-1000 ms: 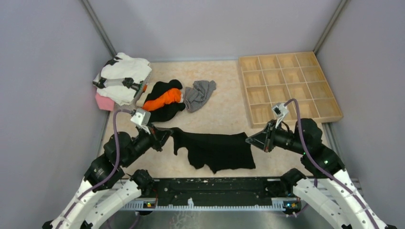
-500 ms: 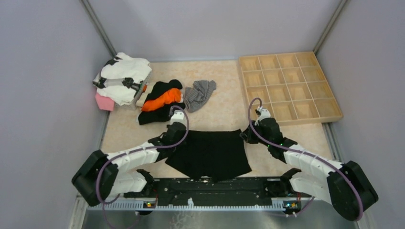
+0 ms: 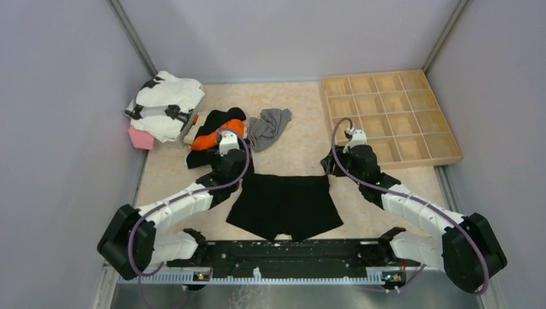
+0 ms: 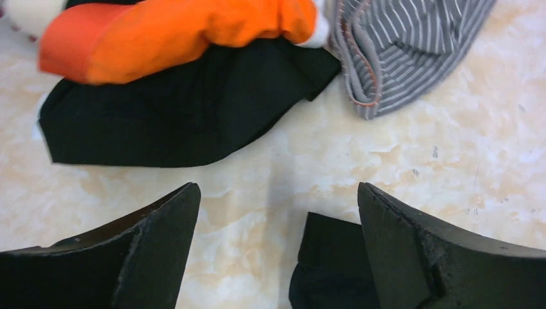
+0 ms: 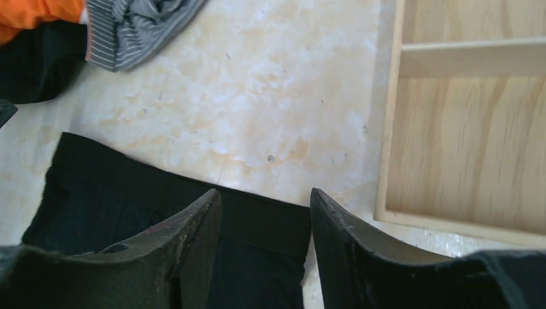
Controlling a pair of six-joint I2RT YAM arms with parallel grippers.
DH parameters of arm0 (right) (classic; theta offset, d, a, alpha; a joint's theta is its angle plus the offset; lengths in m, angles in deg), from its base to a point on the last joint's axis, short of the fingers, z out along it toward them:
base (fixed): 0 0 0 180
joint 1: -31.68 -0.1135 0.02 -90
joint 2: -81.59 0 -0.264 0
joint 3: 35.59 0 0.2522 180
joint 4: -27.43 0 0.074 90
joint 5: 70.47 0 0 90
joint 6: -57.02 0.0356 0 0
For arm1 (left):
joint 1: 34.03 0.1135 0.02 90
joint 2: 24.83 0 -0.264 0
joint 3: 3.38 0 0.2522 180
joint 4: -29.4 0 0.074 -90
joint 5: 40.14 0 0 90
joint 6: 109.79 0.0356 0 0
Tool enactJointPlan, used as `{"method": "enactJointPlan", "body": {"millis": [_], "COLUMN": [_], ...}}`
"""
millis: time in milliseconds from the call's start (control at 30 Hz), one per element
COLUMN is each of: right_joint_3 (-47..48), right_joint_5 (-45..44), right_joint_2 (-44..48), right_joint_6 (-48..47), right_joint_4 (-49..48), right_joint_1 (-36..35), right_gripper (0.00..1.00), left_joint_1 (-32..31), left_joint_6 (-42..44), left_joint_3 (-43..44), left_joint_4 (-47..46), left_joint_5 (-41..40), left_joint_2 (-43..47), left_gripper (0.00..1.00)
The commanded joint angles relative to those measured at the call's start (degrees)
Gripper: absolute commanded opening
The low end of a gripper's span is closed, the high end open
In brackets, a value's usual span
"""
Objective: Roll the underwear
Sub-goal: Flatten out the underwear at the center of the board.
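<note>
A plain black underwear (image 3: 283, 206) lies spread flat on the table between my arms, waistband toward the back. My left gripper (image 3: 236, 171) stands wide open at its back left corner. In the left wrist view that gripper (image 4: 278, 188) has bare table between its fingers, and the black corner (image 4: 328, 264) lies beside the right finger (image 4: 425, 257). My right gripper (image 3: 331, 168) is open over the back right corner; the flat waistband (image 5: 264, 225) shows between the fingers of that gripper (image 5: 265, 192). A grey striped underwear (image 3: 267, 127) lies crumpled further back.
A black garment with an orange one (image 3: 219, 136) on it lies left of the grey striped piece. A white clothes pile (image 3: 164, 103) and a pink block (image 3: 140, 137) sit at the back left. A wooden compartment tray (image 3: 451, 156) stands at the right, close to my right gripper.
Both arms stretched the black underwear out and laid it flat, waistband toward the back. Both grippers then opened and let go of its waistband corners.
</note>
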Motion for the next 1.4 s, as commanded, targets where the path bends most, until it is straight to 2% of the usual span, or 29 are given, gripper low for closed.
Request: {"method": "enactJointPlan", "body": {"millis": [0,133,300,467,700,933,1367], "right_joint_3": [9.1,15.8,26.7,39.5,57.3,68.9,76.5], "right_joint_5": [6.6,11.2,5.3,0.3,-0.7,-2.2,-2.7], "right_joint_2": [0.1,-5.9,-17.6,-30.2,-47.3,-58.1,-66.0], "right_joint_6": [-4.7,-0.7,7.1,13.0,15.3,14.1,12.7], "right_joint_4": [5.5,8.3,10.8,15.0,24.8,32.3,36.7], "right_joint_1": [0.1,-1.9,-13.2,-21.6,-26.2,-28.3,-29.0], "right_gripper": [0.54,0.5,0.48,0.49,0.54,0.54,0.45], "left_joint_1": [2.2,2.6,2.6,2.5,2.6,2.5,2.5], "left_joint_6": [-13.3,-21.0,-28.8,-35.3,-38.8,-39.3,-37.1], "left_joint_3": [0.9,-3.0,-7.2,-10.7,-11.4,-10.5,-11.4], "left_joint_4": [13.7,22.5,32.6,40.0,42.1,42.8,40.7], "left_joint_5": [-2.1,5.2,11.7,12.6,13.3,14.4,16.2], "left_joint_2": [10.2,19.9,29.2,34.3,33.6,30.2,30.9], "left_gripper": [0.99,0.99,0.99,0.99,0.99,0.98,0.95]}}
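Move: The underwear's left waistband corner lies about 30 cm to the right hand's left, 1 cm back and some 8 cm below. From that corner, the striped cloth lies about 18 cm farther out and 7 cm to the right. The left hand's mark, the left leg's hem corner, is roughly 19 cm back, 4 cm left and 8 cm below that hand; the orange-and-black clothes lie about 10 cm ahead and 8 cm left of the left hand. Leftward along the waistband sweeps the right hand, about 29 cm, first rising some 6 cm, then tipping down and sinking over the left waistband corner, fingers still half open. Meanwhile the left hand draws back about 14 cm and slightly left, out of its way; after a short lift it sinks towards the left leg's hem corner, tipping more steeply down, fingers staying wide open. Touch on the cloth can't be made out. ##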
